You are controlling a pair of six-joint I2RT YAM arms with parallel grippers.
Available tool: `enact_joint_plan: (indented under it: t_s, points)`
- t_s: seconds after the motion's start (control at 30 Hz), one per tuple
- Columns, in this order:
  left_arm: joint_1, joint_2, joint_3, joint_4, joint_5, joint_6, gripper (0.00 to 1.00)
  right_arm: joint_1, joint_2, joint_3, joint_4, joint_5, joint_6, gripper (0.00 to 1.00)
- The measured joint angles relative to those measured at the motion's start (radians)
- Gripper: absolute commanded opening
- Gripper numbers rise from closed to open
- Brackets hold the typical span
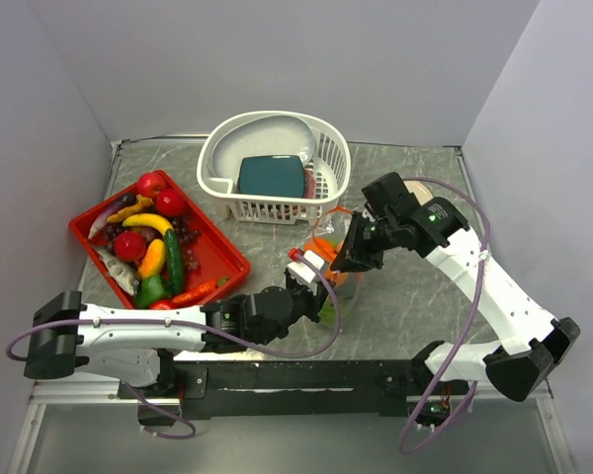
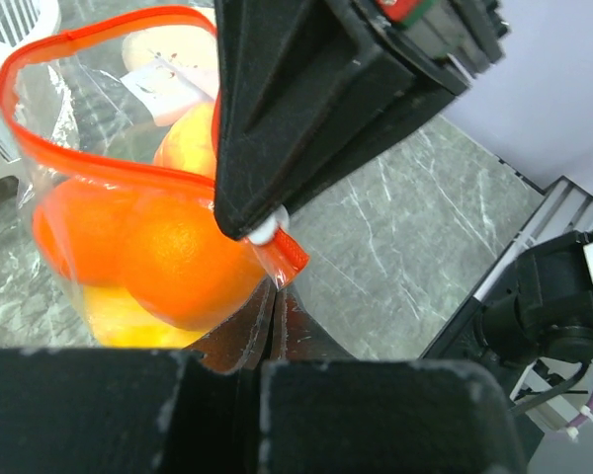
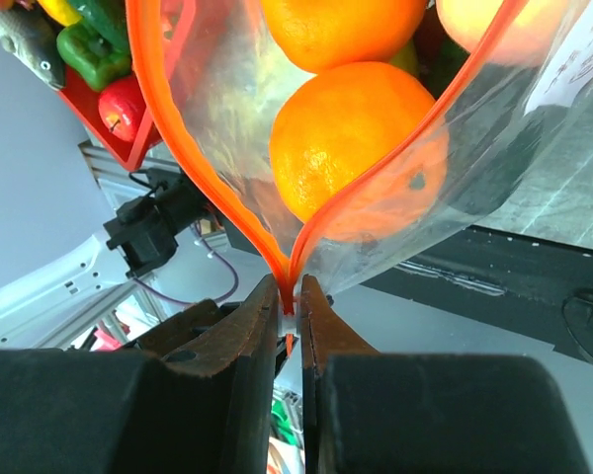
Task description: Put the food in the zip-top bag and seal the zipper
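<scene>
The clear zip-top bag [image 1: 333,243] hangs between my two grippers at the table's middle. Its orange-red zipper [image 2: 99,170] gapes in a wide loop. Inside lie oranges [image 2: 178,267] and a yellow lemon [image 2: 119,318]; the right wrist view shows an orange [image 3: 348,148] through the plastic. My left gripper [image 2: 275,292] is shut on the bag's corner just below the zipper's end. My right gripper [image 3: 290,293] is shut on the zipper's end, where the two strips meet. Its black finger [image 2: 287,118] fills the upper left wrist view. More food [image 1: 150,252] lies in the red tray.
The red tray [image 1: 84,237] sits at the left with apples, a banana, peppers and grapes. A white slotted basket [image 1: 321,193] holding a teal slab [image 1: 272,176] stands behind the bag. Both arms meet close together over the table's middle.
</scene>
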Motion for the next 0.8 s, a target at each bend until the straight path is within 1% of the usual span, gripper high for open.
enact_joint_plan:
  t_s: [0.27, 0.3, 0.33, 0.4, 0.43, 0.47, 0.53, 0.67, 0.8]
  points:
    - [-0.027, -0.024, -0.012, 0.0, -0.001, 0.001, 0.01, -0.038, 0.0, 0.0, 0.0, -0.003, -0.008, 0.0]
    - [-0.028, -0.026, -0.013, 0.0, -0.002, 0.0, 0.03, -0.041, 0.0, -0.001, 0.001, -0.004, -0.008, 0.0]
    - [-0.029, -0.027, -0.014, -0.001, -0.003, 0.0, 0.13, -0.043, 0.0, -0.005, 0.005, -0.005, -0.007, 0.0]
    - [-0.033, -0.027, -0.014, -0.009, -0.021, -0.01, 0.27, -0.043, -0.002, -0.02, 0.022, -0.005, -0.006, 0.0]
    - [-0.037, -0.027, -0.013, -0.018, -0.027, -0.012, 0.4, -0.045, -0.003, -0.027, 0.036, 0.001, -0.004, 0.0]
    - [-0.044, -0.027, -0.01, -0.031, -0.039, -0.024, 0.47, -0.05, -0.003, -0.035, 0.051, 0.005, -0.002, 0.0]
    - [-0.055, -0.019, 0.004, -0.057, -0.065, -0.038, 0.55, -0.062, -0.003, -0.045, 0.076, 0.016, 0.002, 0.0]
    - [-0.059, 0.027, 0.072, -0.102, -0.113, -0.057, 0.56, -0.065, -0.007, -0.047, 0.091, 0.018, 0.005, 0.0]
    - [-0.059, 0.081, 0.145, -0.145, -0.18, -0.072, 0.55, -0.065, -0.014, -0.047, 0.094, 0.019, 0.005, 0.0]
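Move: The left hand already pinches the orange zipper's end between its shut fingertips; the slider lies about 2 cm ahead of that and 1 cm above. The right hand already holds this slider, with the far end of the open zipper some 11 cm ahead and 1 cm to its left. The nearest orange in the bag lies about 4 cm ahead of the right hand, 1 cm to its left and 6 cm below. Left hand draws the zipper end back, releases, returns forward; right, gripping the slider, goes forward about 3 cm. ##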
